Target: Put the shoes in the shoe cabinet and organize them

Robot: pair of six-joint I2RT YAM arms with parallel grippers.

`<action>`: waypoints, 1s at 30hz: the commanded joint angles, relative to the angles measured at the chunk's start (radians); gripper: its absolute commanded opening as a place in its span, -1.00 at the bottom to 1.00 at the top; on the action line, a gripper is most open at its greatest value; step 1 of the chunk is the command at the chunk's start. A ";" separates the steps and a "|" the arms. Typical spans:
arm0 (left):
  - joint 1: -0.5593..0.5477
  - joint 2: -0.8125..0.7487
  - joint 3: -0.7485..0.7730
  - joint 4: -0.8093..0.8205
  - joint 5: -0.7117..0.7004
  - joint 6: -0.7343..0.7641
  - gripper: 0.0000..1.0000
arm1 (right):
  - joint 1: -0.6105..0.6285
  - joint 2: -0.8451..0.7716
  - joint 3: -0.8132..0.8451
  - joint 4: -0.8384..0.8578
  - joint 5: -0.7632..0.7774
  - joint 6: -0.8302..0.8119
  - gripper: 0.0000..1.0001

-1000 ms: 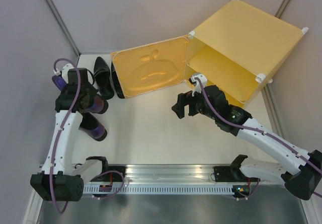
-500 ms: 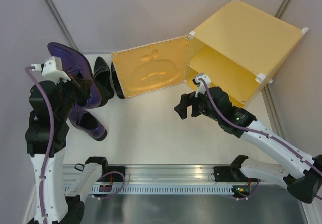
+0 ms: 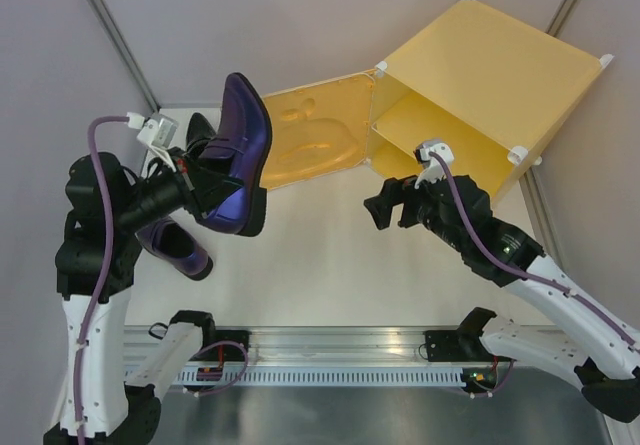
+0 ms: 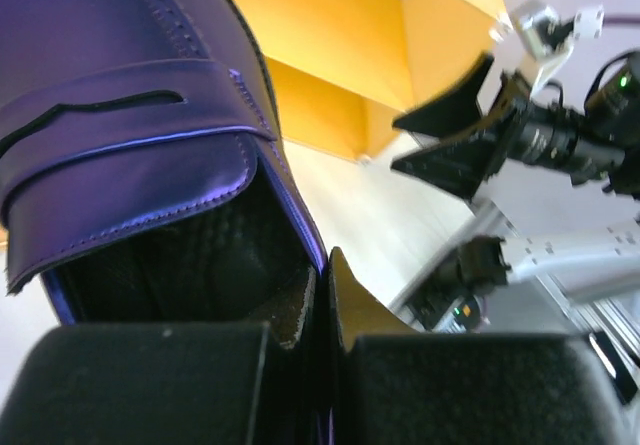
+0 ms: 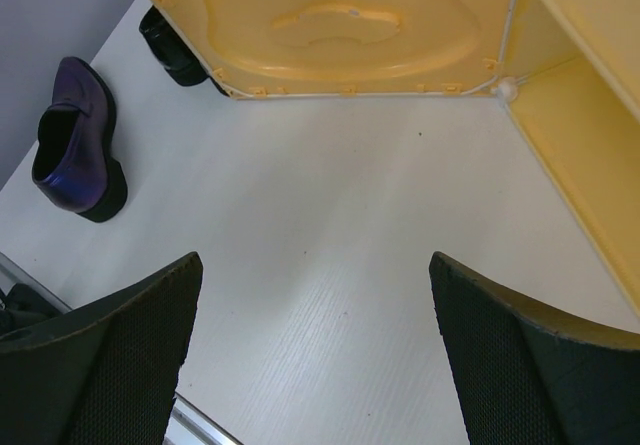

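Note:
My left gripper [image 3: 207, 191] [image 4: 322, 277] is shut on the collar of a dark purple shoe [image 3: 240, 153] [image 4: 130, 115]. The shoe hangs in the air, toe pointing away, in front of the cabinet's open door [image 3: 325, 135]. The other purple shoe [image 3: 176, 249] [image 5: 76, 137] lies on the table below my left arm. A black pair [image 3: 202, 135] [image 5: 168, 51] stands by the door's left edge, partly hidden. The yellow shoe cabinet [image 3: 492, 73] [image 4: 330, 55] stands at the back right, its inner shelf [image 5: 590, 35] showing. My right gripper [image 3: 388, 209] [image 5: 312, 261] hovers open over bare table near the cabinet's mouth.
The embossed door [image 5: 340, 25] swings out leftward along the table's back edge. Grey walls close in on the left and behind. A metal rail [image 3: 350, 351] with the arm bases runs along the near edge.
My left arm has lifted one purple shoe off the table's left side and swung it up and rightward toward the door. My right arm drifted slightly right, still open.

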 commanded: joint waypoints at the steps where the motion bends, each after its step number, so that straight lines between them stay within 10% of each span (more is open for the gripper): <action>1: -0.084 0.026 -0.015 0.167 0.105 -0.017 -0.95 | 0.001 -0.055 0.054 -0.031 0.114 -0.006 0.96; 15: -0.857 0.367 -0.002 0.172 -0.418 0.109 -0.95 | 0.001 -0.194 0.046 -0.080 0.303 -0.015 0.96; 30: -1.014 0.908 0.052 0.339 -0.668 0.328 -0.95 | 0.001 -0.247 -0.020 -0.164 0.310 0.057 0.96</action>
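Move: The left gripper already holds the purple shoe high by its collar. The clear patch of table it is bound for lies about 28 cm to its right, 5 cm ahead and 38 cm below. The cabinet's mouth is roughly 44 cm right and 20 cm ahead, the open door's middle 14 cm right and 22 cm ahead. The other purple shoe lies 18 cm left and 5 cm ahead. From the right gripper that patch is some 25 cm below, 3 cm right. Swing the left gripper with its pinched shoe right and down, past the near side of the open door towards the patch before the cabinet, about 24 cm across and 27 cm lower, bowing slightly back midway. Turn it clockwise some 30 degrees while rolling its left side up. Draw the open right gripper about 8 cm right and a little up, turning clockwise, to clear the way. ##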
